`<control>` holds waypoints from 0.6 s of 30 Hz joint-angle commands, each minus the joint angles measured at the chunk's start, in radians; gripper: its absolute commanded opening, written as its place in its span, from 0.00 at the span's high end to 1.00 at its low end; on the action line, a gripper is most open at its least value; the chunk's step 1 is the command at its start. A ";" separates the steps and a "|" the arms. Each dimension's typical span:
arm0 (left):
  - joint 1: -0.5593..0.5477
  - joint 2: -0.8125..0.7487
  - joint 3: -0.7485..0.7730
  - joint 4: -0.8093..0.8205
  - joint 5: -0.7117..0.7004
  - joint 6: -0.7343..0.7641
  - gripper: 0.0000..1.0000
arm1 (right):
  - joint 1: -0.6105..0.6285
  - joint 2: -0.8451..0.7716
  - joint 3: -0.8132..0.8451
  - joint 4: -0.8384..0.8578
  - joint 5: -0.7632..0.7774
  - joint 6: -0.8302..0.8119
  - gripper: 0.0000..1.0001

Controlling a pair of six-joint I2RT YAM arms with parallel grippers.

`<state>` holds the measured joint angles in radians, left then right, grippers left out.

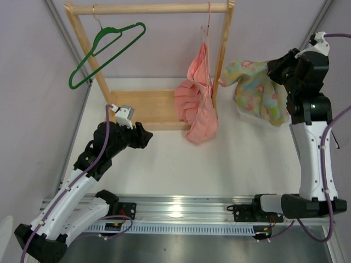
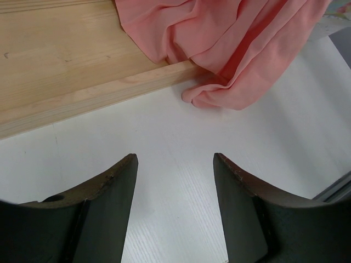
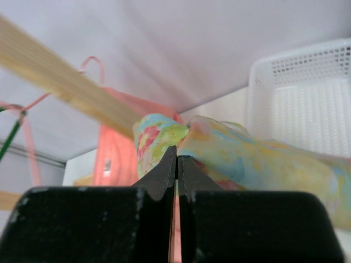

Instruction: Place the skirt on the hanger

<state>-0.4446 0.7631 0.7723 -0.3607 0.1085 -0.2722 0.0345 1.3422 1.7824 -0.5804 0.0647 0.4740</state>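
Note:
The skirt (image 1: 253, 90), pastel yellow, mint and blue with pink flowers, hangs in the air at the back right, pinched in my right gripper (image 1: 272, 69). In the right wrist view the jaws are shut on a fold of the skirt (image 3: 241, 156) at the right gripper (image 3: 177, 150). The hanger (image 1: 107, 50), dark green plastic, hangs tilted from the left end of the wooden rail (image 1: 153, 8). My left gripper (image 1: 147, 134) hovers well above the table left of centre, open with nothing between its fingers (image 2: 112, 186).
A salmon-pink ruffled garment (image 1: 198, 98) hangs on a thin pink hanger (image 1: 208, 22) from the wooden rack, draping onto the rack's base board (image 2: 66, 60). A white mesh basket (image 3: 299, 98) stands behind the skirt at the right. Grey walls close in both sides.

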 commanded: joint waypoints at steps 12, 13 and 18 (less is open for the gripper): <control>0.009 -0.030 0.056 0.012 0.049 -0.019 0.36 | 0.188 -0.225 -0.018 -0.137 -0.020 -0.020 1.00; 0.009 -0.030 0.059 0.011 0.065 -0.027 0.36 | 0.205 -0.233 -0.026 -0.144 -0.017 -0.020 1.00; 0.009 -0.018 0.073 0.016 0.108 -0.045 0.36 | 0.361 -0.261 -0.148 -0.122 0.019 0.015 1.00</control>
<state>-0.4435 0.7506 0.7994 -0.3618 0.1642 -0.2897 0.3126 1.1072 1.6943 -0.7406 0.0620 0.4713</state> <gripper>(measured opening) 0.636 0.012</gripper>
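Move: Beyond the rack's right post, the green hanger that the held skirt is bound for lies some 60 cm to the right hand's left, about 9 cm farther out and a little below. The pink garment hangs between, about 24 cm left, 4 cm ahead and 24 cm lower. The white basket sits 16 cm ahead, 8 cm right and some 42 cm down. From the idle left hand, the green hanger is 24 cm ahead, 13 cm left and 18 cm up. Drawing the pinched skirt back about 10 cm out from over the basket, the right hand first climbs some 4 cm, then swings about 8 cm left towards the green hanger while sinking to its starting height. It yaws counter-clockwise about 15 degrees, fingers kept shut on the cloth. The open, empty left hand begins to rise by a couple of centimetres. ##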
